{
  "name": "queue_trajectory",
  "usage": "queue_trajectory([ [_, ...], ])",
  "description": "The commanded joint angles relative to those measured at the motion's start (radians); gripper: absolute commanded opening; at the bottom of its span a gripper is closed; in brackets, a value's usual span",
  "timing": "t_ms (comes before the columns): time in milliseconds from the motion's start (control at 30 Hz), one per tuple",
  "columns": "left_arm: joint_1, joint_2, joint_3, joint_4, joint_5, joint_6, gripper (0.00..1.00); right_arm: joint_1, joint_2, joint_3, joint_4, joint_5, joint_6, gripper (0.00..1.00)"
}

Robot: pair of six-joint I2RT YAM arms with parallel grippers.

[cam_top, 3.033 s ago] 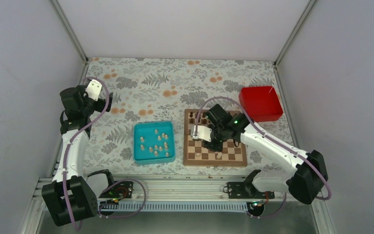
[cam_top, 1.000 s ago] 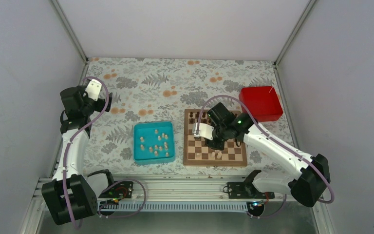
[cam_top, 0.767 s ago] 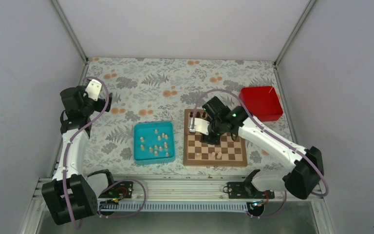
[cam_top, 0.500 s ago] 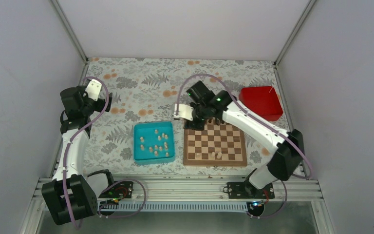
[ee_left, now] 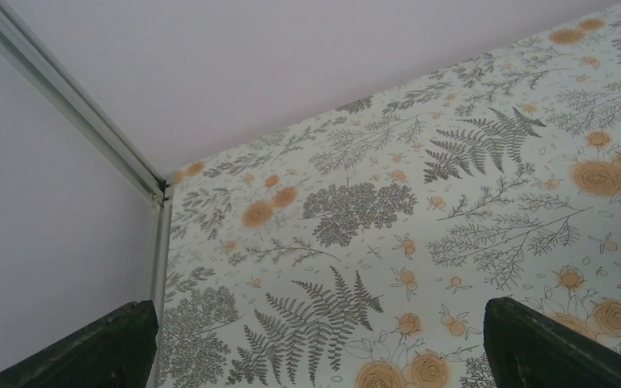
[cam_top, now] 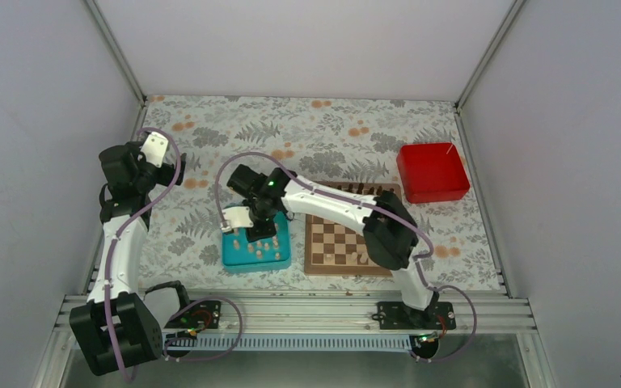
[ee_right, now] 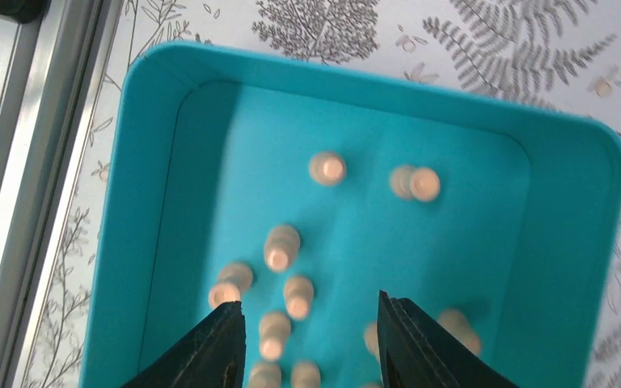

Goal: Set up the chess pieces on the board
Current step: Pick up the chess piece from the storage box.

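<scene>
Several pale beige chess pieces [ee_right: 327, 168] lie loose in the teal tray [ee_right: 154, 162]; the top view shows them as small dots [cam_top: 265, 246]. My right gripper [ee_right: 307, 301] hovers open over them with nothing between its fingers [ee_right: 220, 347], and from above it [cam_top: 252, 229] hangs over the tray's back half. The board [cam_top: 348, 272] lies right of the tray, with a pale piece [cam_top: 361, 259] near its front edge and dark chessmen [cam_top: 356, 188] along its back row. My left gripper [ee_left: 317, 323] is wide open and empty, held high at the far left [cam_top: 155, 148].
A red box [cam_top: 433, 172] sits behind and right of the board. The right arm's links [cam_top: 388, 234] reach across the board's back and right part. The tray [cam_top: 231, 260] lies near the table's front rail. Enclosure walls ring the floral tablecloth [ee_left: 356, 202].
My right gripper opened over the board's front rows, then swung left off the board to above the teal tray. The left arm has not moved.
</scene>
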Motion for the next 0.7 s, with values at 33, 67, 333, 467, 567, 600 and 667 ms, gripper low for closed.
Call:
queue_trajectory([
  [33, 0.004, -0.018, -0.012, 0.016, 0.008, -0.004, 1.00, 0.034, 0.079, 0.087, 0.019, -0.030, -0.026, 0.44],
  [67, 0.004, -0.020, -0.014, 0.017, 0.006, -0.004, 1.00, 0.038, 0.092, 0.093, 0.024, -0.032, -0.026, 0.44],
  [333, 0.009, -0.030, -0.025, 0.025, 0.006, -0.004, 1.00, 0.055, 0.176, 0.166, 0.018, -0.074, -0.028, 0.43],
  [467, 0.013, -0.032, -0.028, 0.028, 0.008, -0.005, 1.00, 0.063, 0.212, 0.196, 0.001, -0.095, -0.030, 0.42],
  [567, 0.016, -0.032, -0.031, 0.031, 0.009, -0.005, 1.00, 0.066, 0.228, 0.201, 0.000, -0.102, -0.031, 0.42],
  [600, 0.017, -0.032, -0.032, 0.032, 0.009, -0.005, 1.00, 0.066, 0.233, 0.205, 0.001, -0.104, -0.030, 0.42],
  [667, 0.019, -0.032, -0.034, 0.032, 0.010, -0.007, 1.00, 0.068, 0.242, 0.206, 0.000, -0.110, -0.030, 0.41],
])
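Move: The empty right hand is over the storage box. The leftmost near chess piece stands about 4 cm to its left, level with it fore and aft, and some 7 cm below. At that same depth, a second piece is about 4 cm farther out than the first, and a third roughly 4 cm to its right and 1 cm nearer. From the idle left hand, the first piece lies some 17 cm back, 10 cm right and 19 cm below. Towards the leftmost near chess piece in the storage box, the right hand swings about 5 cm left while sinking some 4 cm and easing back nearly 2 cm, the last stretch mostly down and back. It turns slightly counter-clockwise, about 5 degrees, with the fingers staying a little under half open and no touch visible. ##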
